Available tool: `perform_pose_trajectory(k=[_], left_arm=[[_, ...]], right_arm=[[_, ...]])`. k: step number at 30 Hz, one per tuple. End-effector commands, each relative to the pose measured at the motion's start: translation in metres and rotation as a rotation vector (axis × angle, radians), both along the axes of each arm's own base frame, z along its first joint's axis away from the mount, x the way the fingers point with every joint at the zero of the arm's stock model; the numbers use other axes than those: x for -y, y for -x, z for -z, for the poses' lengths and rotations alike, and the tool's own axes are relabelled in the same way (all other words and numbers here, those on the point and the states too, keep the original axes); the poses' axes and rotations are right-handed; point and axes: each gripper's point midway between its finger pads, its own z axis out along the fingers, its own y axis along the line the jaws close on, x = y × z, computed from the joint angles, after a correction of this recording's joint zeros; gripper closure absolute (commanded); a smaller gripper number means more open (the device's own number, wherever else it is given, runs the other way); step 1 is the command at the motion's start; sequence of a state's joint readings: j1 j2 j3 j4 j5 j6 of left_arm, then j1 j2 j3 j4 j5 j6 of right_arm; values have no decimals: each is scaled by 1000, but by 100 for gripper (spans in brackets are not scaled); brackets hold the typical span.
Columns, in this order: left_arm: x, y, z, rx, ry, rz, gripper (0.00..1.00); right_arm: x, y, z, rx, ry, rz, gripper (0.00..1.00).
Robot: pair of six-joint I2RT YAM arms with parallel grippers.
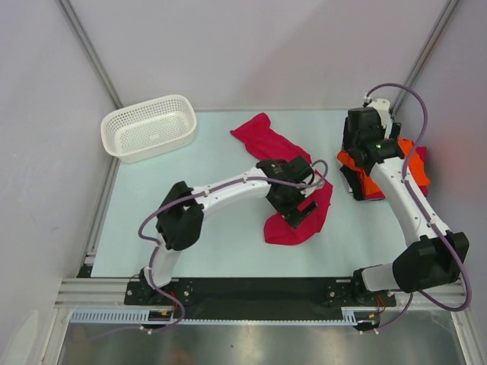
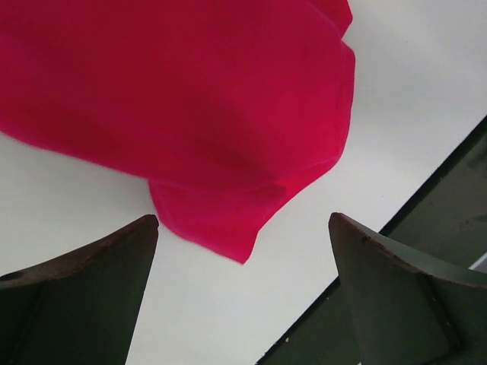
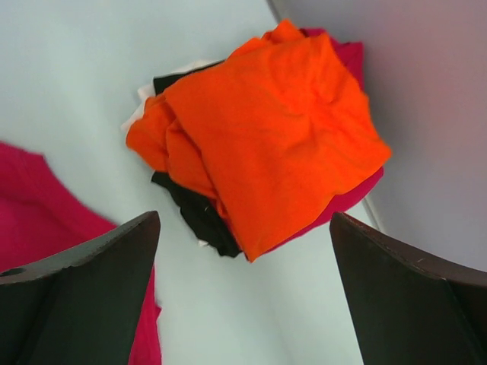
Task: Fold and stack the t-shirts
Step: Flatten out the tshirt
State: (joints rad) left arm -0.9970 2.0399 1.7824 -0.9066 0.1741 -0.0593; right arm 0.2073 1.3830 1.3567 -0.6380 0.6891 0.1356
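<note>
A crimson t-shirt lies loosely spread across the middle of the table, and its lower end fills the top of the left wrist view. My left gripper hovers over that end, open, its jaws wide apart and empty just off a cloth corner. At the right stands a stack with a folded orange t-shirt on top, another crimson t-shirt below it and a black cloth sticking out. My right gripper hangs above the stack, open and empty.
A white mesh basket stands at the back left of the table. The right wall runs close beside the stack. The table's dark front rail lies just beyond the left gripper.
</note>
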Motion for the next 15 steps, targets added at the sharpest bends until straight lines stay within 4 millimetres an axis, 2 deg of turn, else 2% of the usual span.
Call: perform_pose_trajectory(k=[1, 3, 8, 10, 15], left_arm=[[22, 5, -2, 87, -52, 58, 0], [32, 16, 12, 91, -89, 95, 0], [56, 32, 12, 126, -99, 164, 0], [59, 37, 12, 120, -95, 181, 0], [55, 43, 36, 119, -161, 188, 0]], right_arm=[[-7, 21, -10, 35, -98, -7, 0], [-6, 28, -11, 42, -104, -10, 0], [-3, 38, -14, 50, -101, -16, 0], [-1, 41, -16, 57, -98, -11, 0], [1, 44, -20, 69, -100, -8, 0]])
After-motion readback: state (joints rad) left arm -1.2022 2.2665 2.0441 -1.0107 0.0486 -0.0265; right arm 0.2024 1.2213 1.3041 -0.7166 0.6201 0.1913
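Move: Off to the left hand's right by about 7 cm, some 2 cm nearer the base and 9 cm below, lies the near right corner of the red t-shirt. The shirt's near left corner is roughly 10 cm to this hand's left and 6 cm back; the folded pile stands about 25 cm right and 15 cm ahead. For the right hand, the near right corner is some 18 cm back, 15 cm left and 25 cm below. Sweeping right and back about 8 cm in all, the left hand goes across the shirt's near end towards its near right corner. It sinks about 3 cm early on, then levels off and slows, fingers wide open, wrist turning some 10 degrees clockwise. The right hand, open and empty, draws back about 4 cm, up beside the pile. ##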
